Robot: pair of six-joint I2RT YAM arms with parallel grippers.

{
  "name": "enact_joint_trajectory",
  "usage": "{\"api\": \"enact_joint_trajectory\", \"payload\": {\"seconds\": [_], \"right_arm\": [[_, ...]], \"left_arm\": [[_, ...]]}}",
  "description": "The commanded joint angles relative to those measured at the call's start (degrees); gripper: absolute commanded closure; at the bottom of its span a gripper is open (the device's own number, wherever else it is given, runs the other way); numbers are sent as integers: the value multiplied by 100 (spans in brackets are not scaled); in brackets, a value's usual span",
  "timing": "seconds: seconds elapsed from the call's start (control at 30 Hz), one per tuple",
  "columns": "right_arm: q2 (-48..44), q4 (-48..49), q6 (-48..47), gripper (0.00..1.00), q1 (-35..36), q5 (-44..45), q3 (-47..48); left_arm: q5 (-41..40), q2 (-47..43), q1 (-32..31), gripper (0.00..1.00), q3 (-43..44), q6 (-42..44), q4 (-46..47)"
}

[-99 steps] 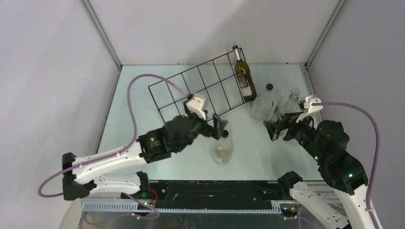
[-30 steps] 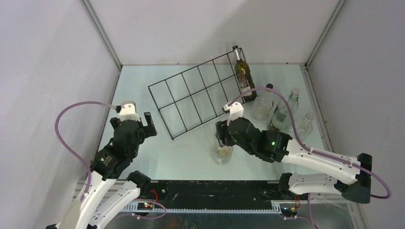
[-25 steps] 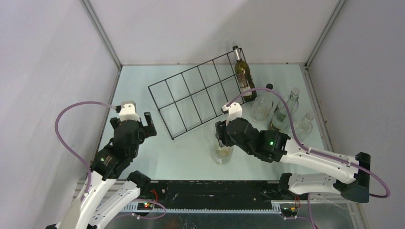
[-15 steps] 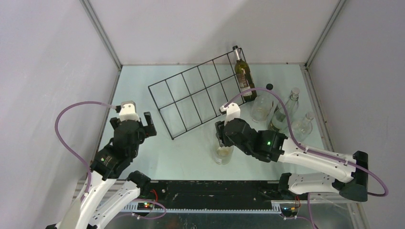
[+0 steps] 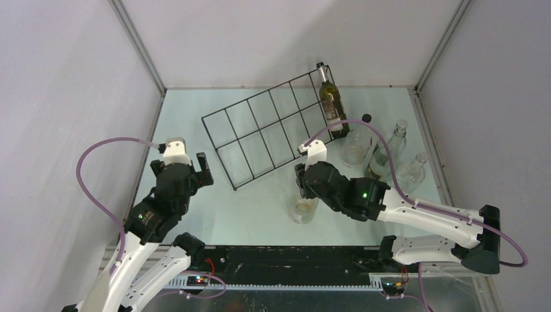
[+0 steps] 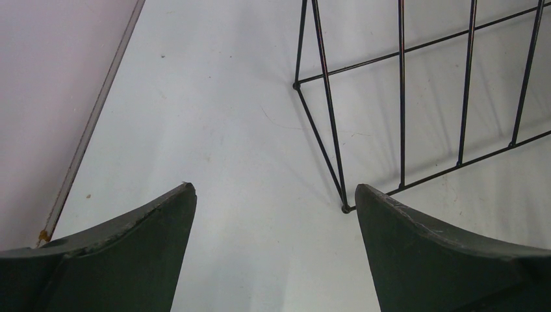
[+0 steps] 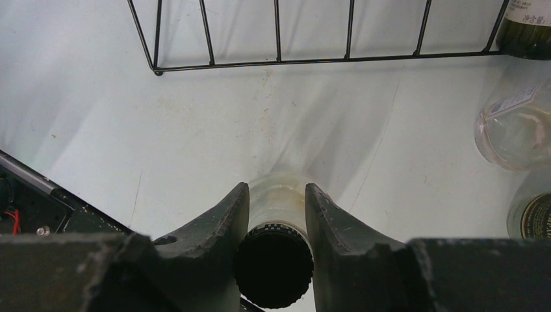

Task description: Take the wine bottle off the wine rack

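The black wire wine rack (image 5: 269,128) lies at an angle across the middle of the table. Its wires also show in the left wrist view (image 6: 401,97) and the right wrist view (image 7: 277,32). A dark green wine bottle (image 5: 332,104) lies in the rack's far right end. In front of the rack, a clear bottle (image 5: 303,208) with a black cap (image 7: 273,266) stands on the table. My right gripper (image 5: 301,185) is shut on its neck (image 7: 277,195). My left gripper (image 5: 179,164) hangs open and empty near the rack's near left corner (image 6: 347,208).
Three clear glass bottles (image 5: 356,146) (image 5: 390,146) (image 5: 412,170) stand grouped at the right of the table. Two of them show at the right edge of the right wrist view (image 7: 513,130) (image 7: 533,214). The table's left wall edge (image 6: 97,110) runs close to my left gripper.
Over the last second my right gripper's fingers closed on the clear bottle's neck. Before that, my left arm drew back from that bottle to the left and my right arm came over to it.
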Motion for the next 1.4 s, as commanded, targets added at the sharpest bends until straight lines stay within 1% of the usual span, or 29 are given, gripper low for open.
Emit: {"api": "enact_joint_trajectory", "payload": {"seconds": [0.0,0.13,0.27,0.53,0.9,1.1,1.23,1.37], "right_arm": [[-122,-51,25,100,0,411,16],[-248,-210,-51,100,-96,579,16],[-424,-439,-68,100,-394,586,8],[-1106,-664,-187,100,-1261,515,-292],[-2015,-1272,4,100,-2611,493,-667],[-2340,-1641,75,100,-3049,747,-697],[-2466,-1673,37,100,-3398,826,-756],[-2488,-1436,-149,100,-3851,663,-809]], "left_arm": [[-132,41,41,0,-34,128,175],[-125,61,41,0,-34,128,176],[-113,62,41,0,-34,128,172],[-114,55,41,0,-34,130,178],[-52,142,41,0,-34,143,216],[-18,178,41,0,-42,145,237],[2,189,41,0,-41,154,245],[9,194,41,0,-42,154,246]]}}
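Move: The right hand already grips a clear bottle by the neck just under its black cap. The open spot for it lies about 24 cm to the right and 3 cm ahead, some 22 cm down at table level. The other black-capped bottle stands about 20 cm ahead and 18 cm right, the green-label bottle 15 cm ahead and 25 cm right, and the grey-capped bottle 9 cm ahead and 35 cm right, their middles roughly 11 cm lower. From the left hand the spot is about 60 cm right, 2 cm back and 24 cm down. Keeping its pinch on the neck below the black cap, the right hand carries the upright bottle sideways to its right by about 23 cm, easing some 4 cm forward on the way and then about 1 cm back, from the open table below the rack towards the bottles already standing on the right. It stays at one height, so the base slides along the table, while the wrist turns about 40 degrees clockwise and the grip neither opens nor tightens. ##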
